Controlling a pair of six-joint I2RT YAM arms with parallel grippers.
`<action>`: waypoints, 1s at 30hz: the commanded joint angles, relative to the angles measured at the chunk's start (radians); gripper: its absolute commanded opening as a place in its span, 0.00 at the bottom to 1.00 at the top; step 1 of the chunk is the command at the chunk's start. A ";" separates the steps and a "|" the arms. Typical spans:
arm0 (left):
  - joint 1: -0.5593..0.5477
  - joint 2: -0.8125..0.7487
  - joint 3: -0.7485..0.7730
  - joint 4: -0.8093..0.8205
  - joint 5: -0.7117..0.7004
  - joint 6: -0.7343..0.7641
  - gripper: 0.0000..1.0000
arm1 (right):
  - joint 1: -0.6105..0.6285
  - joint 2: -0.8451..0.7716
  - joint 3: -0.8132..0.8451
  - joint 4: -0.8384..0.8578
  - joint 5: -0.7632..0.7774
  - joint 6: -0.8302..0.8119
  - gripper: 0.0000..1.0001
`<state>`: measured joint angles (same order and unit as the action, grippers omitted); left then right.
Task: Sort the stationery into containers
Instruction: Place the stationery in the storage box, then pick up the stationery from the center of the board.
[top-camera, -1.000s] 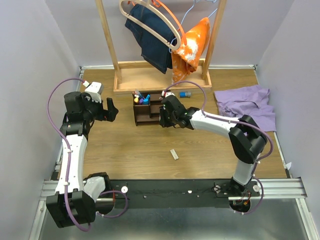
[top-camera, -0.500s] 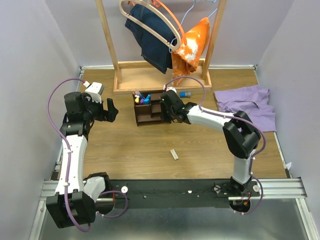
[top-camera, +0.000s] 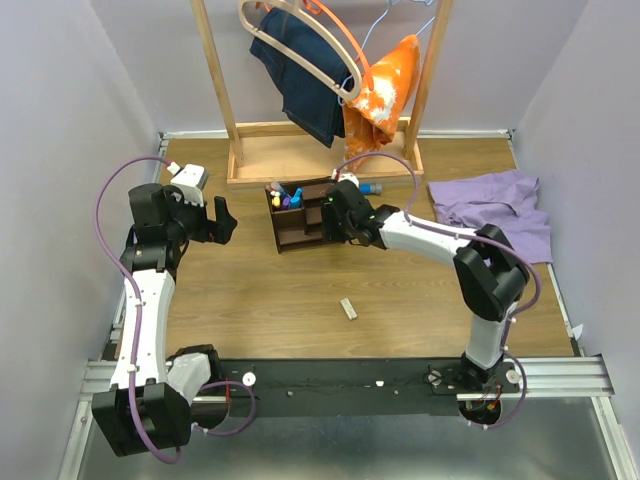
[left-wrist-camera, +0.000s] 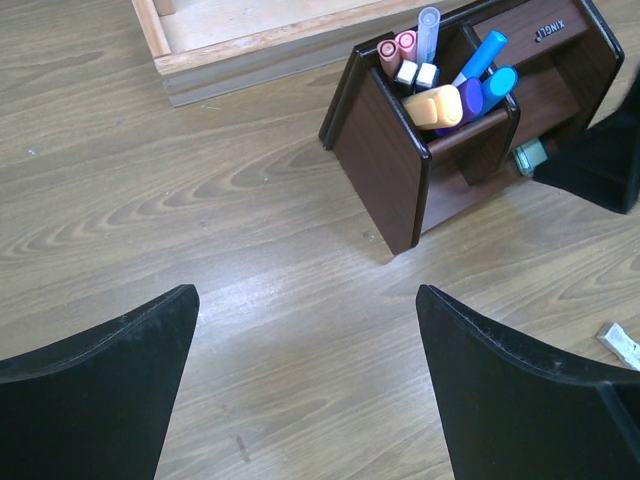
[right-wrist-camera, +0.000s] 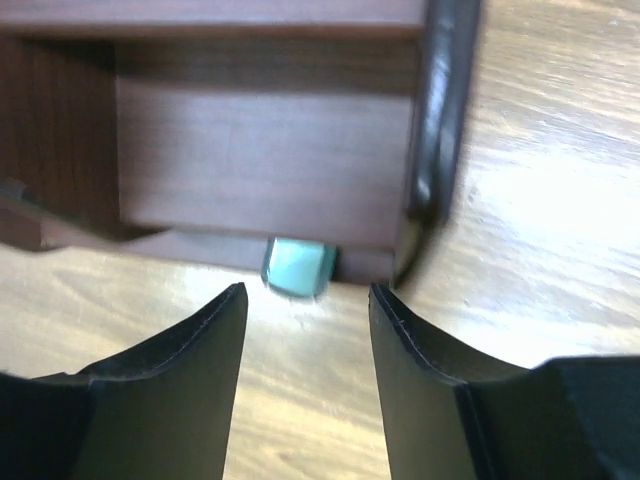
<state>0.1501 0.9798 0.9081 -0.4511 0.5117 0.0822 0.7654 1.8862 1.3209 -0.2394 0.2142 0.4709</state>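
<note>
The dark brown organizer (top-camera: 298, 214) stands mid-table with several pens and highlighters (left-wrist-camera: 440, 72) upright in its left slot. A green highlighter end (right-wrist-camera: 295, 267) pokes out at the foot of its right compartment (right-wrist-camera: 260, 150), also seen as the green highlighter (left-wrist-camera: 528, 155) from the left wrist. My right gripper (right-wrist-camera: 307, 295) is open right in front of it, nothing between the fingers. A beige eraser (top-camera: 348, 309) lies on the table nearer the arms. A blue-capped item (top-camera: 371, 187) lies behind the organizer. My left gripper (left-wrist-camera: 305, 295) hangs wide open left of the organizer.
A light-wood clothes rack (top-camera: 320, 160) with jeans and an orange garment stands at the back. A purple cloth (top-camera: 495, 210) lies at the right. Grey walls enclose the table on the left, right and back.
My right gripper moved up against the organizer's right side and its jaws spread wider, with the green highlighter poking out beyond the tips. The left arm has not moved.
</note>
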 joint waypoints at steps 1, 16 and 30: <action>-0.001 -0.009 0.026 0.005 -0.006 0.005 0.99 | -0.006 -0.146 -0.098 -0.044 -0.083 -0.047 0.61; -0.003 0.014 0.008 0.025 -0.001 -0.002 0.99 | 0.084 -0.430 -0.534 -0.070 -0.260 -0.158 1.00; -0.018 0.013 -0.020 0.023 -0.006 0.017 0.99 | 0.181 -0.380 -0.560 -0.080 -0.263 -0.085 0.92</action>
<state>0.1387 0.9947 0.8986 -0.4389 0.5095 0.0822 0.9123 1.4799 0.7784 -0.3065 -0.0685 0.3416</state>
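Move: The eraser lies about 19 cm back from the right hand, 5 cm to its right and some 7 cm lower. The green bottle, already in the storage box, is right at the fingertips, about 1 cm ahead, 1 cm left and 2 cm below; the storage box's middle is about 4 cm ahead and 6 cm left. The blue roll lies 9 cm ahead and 9 cm right. From the left hand the eraser is roughly 17 cm back, 28 cm right. Back towards its base, some 19 cm, the right hand draws away from the storage box and the green bottle to the eraser, swinging right and rising slightly first, then sinking to end about 4.5 cm lower and easing a little left again. The wrist turns counter-clockwise some 25 degrees and tips steeper while the fingers go from just over half open to wide open, straddling the eraser from above without closing. ##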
